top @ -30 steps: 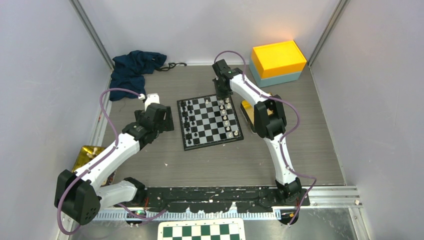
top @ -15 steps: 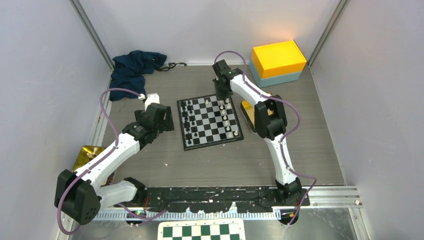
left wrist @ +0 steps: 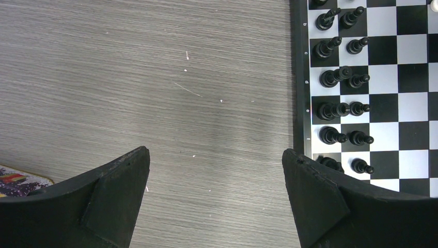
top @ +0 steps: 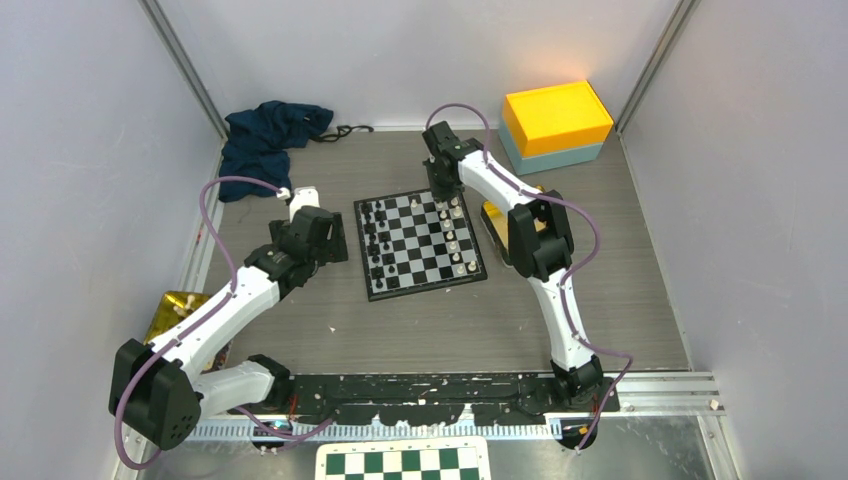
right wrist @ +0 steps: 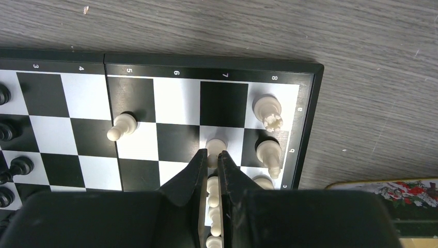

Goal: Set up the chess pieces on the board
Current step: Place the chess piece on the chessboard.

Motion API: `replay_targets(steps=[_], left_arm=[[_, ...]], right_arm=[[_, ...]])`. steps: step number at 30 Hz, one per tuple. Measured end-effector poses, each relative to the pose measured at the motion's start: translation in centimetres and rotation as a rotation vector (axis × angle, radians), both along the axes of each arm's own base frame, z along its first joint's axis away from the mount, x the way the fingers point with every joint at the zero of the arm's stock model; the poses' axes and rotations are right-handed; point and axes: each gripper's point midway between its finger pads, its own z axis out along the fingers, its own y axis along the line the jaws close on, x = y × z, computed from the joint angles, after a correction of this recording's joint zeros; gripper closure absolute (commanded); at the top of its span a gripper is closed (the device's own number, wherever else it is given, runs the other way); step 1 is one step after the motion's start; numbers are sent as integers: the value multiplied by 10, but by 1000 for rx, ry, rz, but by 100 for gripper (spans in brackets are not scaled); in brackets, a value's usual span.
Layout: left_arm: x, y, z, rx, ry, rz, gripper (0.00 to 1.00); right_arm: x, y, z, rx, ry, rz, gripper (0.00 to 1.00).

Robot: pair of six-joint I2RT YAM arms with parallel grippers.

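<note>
The board (top: 418, 248) lies in the middle of the table. Black chess pieces (left wrist: 338, 77) stand in two files along its left side, cream-white ones (top: 455, 240) along its right side. At the far right corner my right gripper (right wrist: 212, 155) is shut on the head of a white pawn (right wrist: 216, 144) that stands on a white square. More white pawns line up between the fingers behind it. A white rook (right wrist: 268, 111) stands in the corner, and another white pawn (right wrist: 122, 127) stands two squares to the left. My left gripper (left wrist: 216, 170) hangs open over bare table left of the board (left wrist: 397, 82).
A yellow box on a teal base (top: 556, 125) stands at the back right and a dark blue cloth (top: 270, 135) lies at the back left. A decorated tin (right wrist: 392, 188) lies right of the board. A gold packet (top: 175, 310) and a green-and-white checkered panel (top: 405, 462) lie near the arm bases.
The right wrist has edged slightly left at the board's far edge, still shut on the pawn. The left arm has not moved.
</note>
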Motion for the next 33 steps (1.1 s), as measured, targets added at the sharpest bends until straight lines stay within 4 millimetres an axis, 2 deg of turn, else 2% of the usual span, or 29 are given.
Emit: replay_targets(steps=[3,10,13,26,33], left_arm=[[0,0,0,0,0,0,0],[0,0,0,0,0,-1,0],[0,0,0,-1,1,-1,0],[0,0,0,-2,1,-2,0],[0,0,0,-2,1,-2,0]], right_arm=[[-1,-1,0,0,1,-1,86],[-3,-2,-2,-1,7,-7,64],[-5,-3,-5,-9,16,-7,61],[-5,-2,-2,-8,7,3,60],[-3,14,12,3,-27,40,60]])
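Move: The right hand holds a white pawn low over its square, b7, which lies about 2 cm straight below. The next white pawn in the file stands about 3 cm back, the white rook 3 cm ahead and 2 cm right, the b8 piece level and 3 cm right, and a stray white pawn level and some 5 cm left, all about 1 cm lower than the hand. From the left hand, b7 lies roughly 18 cm ahead, 24 cm right and 10 cm below. Easing back and slightly down, each by only about half a centimetre, the right hand spreads its fingers to a moderate gap and lets go of the white pawn on b7. It then lifts away up and to the left, nearly 2 cm each way and speeding up, towards the stray white pawn, fingers staying open and the wrist hardly turning. ##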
